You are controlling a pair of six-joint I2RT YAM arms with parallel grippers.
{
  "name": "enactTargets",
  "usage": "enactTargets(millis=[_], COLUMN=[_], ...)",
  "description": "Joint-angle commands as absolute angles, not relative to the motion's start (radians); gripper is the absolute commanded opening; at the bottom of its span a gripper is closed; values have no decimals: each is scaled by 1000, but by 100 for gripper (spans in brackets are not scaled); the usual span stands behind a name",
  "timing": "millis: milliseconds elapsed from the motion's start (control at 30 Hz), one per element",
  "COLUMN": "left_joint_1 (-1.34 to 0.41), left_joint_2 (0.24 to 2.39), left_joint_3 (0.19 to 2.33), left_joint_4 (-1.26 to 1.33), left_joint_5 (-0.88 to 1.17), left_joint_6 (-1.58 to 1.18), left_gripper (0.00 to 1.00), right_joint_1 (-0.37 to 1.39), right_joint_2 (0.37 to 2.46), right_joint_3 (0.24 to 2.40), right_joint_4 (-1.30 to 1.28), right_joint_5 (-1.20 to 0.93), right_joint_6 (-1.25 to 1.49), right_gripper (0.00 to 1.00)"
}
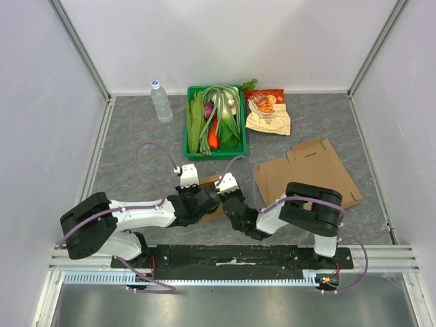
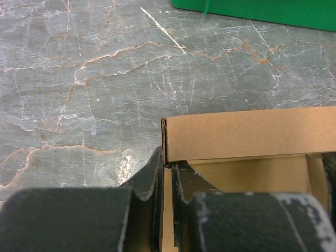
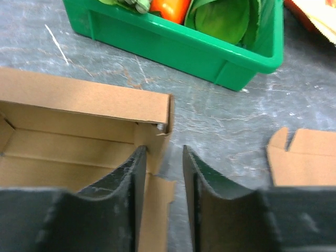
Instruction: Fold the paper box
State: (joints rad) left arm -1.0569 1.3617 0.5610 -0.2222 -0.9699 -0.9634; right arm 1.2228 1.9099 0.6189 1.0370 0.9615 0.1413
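The paper box (image 1: 208, 181) is a small brown cardboard box, partly folded, lying between the two wrists at the table's near middle. In the left wrist view its far wall (image 2: 247, 134) stands upright. My left gripper (image 2: 168, 165) is shut on the box's left side wall at the corner. In the right wrist view my right gripper (image 3: 164, 152) straddles the right end of the box (image 3: 79, 97). Its jaws are open: the left finger is inside against the side flap, and the right finger is outside, apart from it.
A second, flat unfolded cardboard sheet (image 1: 306, 174) lies to the right, its edge (image 3: 310, 157) close to my right gripper. A green bin (image 1: 214, 154) of vegetables stands just beyond the box. A water bottle (image 1: 161, 101) and a snack bag (image 1: 268, 112) are further back.
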Motion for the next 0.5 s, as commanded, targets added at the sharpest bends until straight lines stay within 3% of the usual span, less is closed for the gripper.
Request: enactTargets(millis=[0,33,233,367,467], left_joint_1=[-1068,-1068,-1068,-1068,-1068], left_joint_2=[1356,1358,1370,1370,1362], left_joint_3=[586,586,595,597,594], left_joint_4=[-225,-225,-235,-236,-238], left_joint_5=[-1014,-1015,-1019,-1019,-1019], left_joint_6=[-1015,-1017,-1022,-1025,-1025], left_gripper=[2,2,2,2,2], right_joint_1=[1198,1197,1193,1151,1091], right_joint_2=[1761,1734,1505,1456,1503], right_joint_3=[522,506,393,342,367], right_joint_4=[979,936,740,801,802], right_joint_5=[838,777,712,515,523], right_joint_6=[178,198,297,218,207], right_gripper=[50,59,75,76,73])
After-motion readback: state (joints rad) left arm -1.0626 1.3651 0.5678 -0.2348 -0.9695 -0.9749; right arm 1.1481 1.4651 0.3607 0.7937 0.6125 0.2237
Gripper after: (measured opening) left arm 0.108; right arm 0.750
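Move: The box's upper right corner, with its side flap, sits between the right hand's parted fingers, about 1 cm ahead and 1 cm left. The green crate is about 16 cm ahead and 1 cm left, some 4 cm lower; the cardboard sheet's middle is about 25 cm right, level fore and aft, 5 cm lower. From the left hand, still pinching the far wall's left end, that corner is some 8 cm right and 1 cm ahead. Back and to its right, rising a couple of centimetres on the way, the right hand comes away from the box's right corner, about 5 cm in all, while its already parted fingers spread wide. It swings some 15 degrees counter-clockwise, tips slightly down and stops by the end. The left hand stays put, keeping its pinch on the far wall's left end. ##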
